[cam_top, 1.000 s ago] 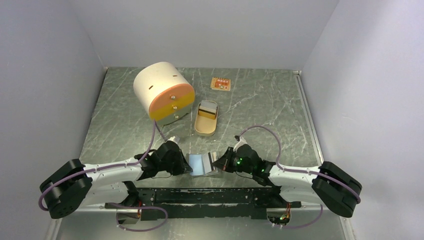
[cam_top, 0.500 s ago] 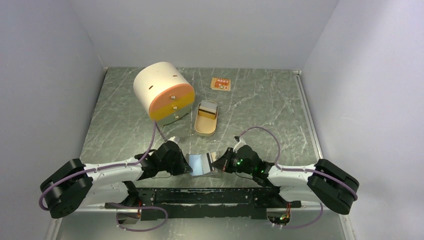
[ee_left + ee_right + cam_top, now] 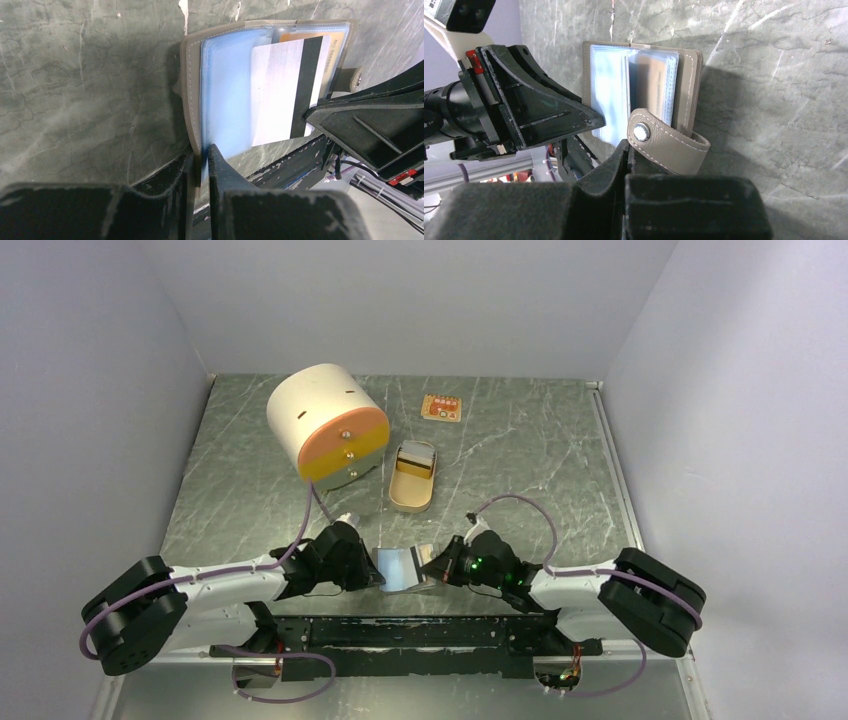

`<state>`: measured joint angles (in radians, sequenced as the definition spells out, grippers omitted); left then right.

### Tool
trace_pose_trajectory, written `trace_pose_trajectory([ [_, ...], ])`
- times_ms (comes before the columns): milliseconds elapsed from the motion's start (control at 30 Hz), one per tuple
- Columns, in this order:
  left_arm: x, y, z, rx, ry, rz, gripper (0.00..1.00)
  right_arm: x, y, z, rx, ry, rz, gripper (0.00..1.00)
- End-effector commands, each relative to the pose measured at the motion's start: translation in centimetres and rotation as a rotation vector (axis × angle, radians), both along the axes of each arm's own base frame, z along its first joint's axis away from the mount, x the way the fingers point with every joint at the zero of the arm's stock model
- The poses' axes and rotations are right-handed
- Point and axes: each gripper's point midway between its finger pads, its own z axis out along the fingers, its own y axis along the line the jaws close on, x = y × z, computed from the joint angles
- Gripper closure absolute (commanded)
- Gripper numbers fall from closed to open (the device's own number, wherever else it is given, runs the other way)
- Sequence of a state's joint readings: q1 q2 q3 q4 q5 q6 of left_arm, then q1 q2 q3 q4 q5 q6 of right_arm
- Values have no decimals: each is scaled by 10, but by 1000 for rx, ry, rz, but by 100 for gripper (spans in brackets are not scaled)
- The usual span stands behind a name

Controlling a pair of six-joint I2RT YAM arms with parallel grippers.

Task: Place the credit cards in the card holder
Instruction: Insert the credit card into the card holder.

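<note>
The card holder (image 3: pixel 398 567) is a taupe stitched wallet with clear sleeves and a snap strap (image 3: pixel 664 142), standing open near the table's front edge. My left gripper (image 3: pixel 202 150) is shut on its left cover and sleeve (image 3: pixel 225 95). A credit card (image 3: pixel 277 90), white-backed with a black stripe, sits partly inside the sleeve on the left half, the rest sticking out over the right half. My right gripper (image 3: pixel 628 145) is shut on that card's edge. A gold-orange card edge (image 3: pixel 310 36) shows behind it in the right sleeve. An orange card (image 3: pixel 441 407) lies far back on the table.
A white cylinder with an orange face (image 3: pixel 326 433) lies at the back left. A tan oval tin (image 3: pixel 411 477) rests open behind the holder. The black base rail (image 3: pixel 430 632) runs just in front of both grippers. Grey walls (image 3: pixel 90 390) close in both sides.
The right arm has edged left toward the holder, its elbow drawing in. The left arm and the holder have stayed about where they were.
</note>
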<state>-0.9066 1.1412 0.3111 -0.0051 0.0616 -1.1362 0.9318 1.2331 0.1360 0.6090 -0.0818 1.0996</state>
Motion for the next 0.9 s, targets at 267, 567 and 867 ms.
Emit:
trace_pose_trajectory([
  [267,3,-10,15,-50,-39,-45,78,-4,8,-8,-34,27,32,84],
  [567,5,-12,21,-65,-65,-56,77,-1,13,-7,-124,4,54,72],
  [867,5,-13,22,-73,-73,-56,77,4,8,-10,-211,-17,46,61],
])
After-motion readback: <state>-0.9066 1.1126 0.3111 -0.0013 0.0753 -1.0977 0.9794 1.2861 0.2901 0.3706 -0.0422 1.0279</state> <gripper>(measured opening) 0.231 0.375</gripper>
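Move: The bank card with the black stripe is still pinched by its outer, near corner in the right fingers, and the middle of the card holder lies about 4 cm to that hand's left, 1 cm ahead and 2 cm below. Its strap is some 3 cm ahead and 2 cm to the right; the tan tray is about 20 cm ahead and 3 cm left. From the left hand, still on the holder's left edge, the holder's middle is about 5 cm right and 2 cm ahead, at its own height. Downward about 1 cm, the right hand opens its fingers to over a third and frees the card's outer edge, then shifts a good 1 cm left over the holder, rolling its left side down some 10 degrees, so that the parted tips end astride the striped edge. The left hand keeps the holder's left edge between its fingertips, rising under 1 cm. ##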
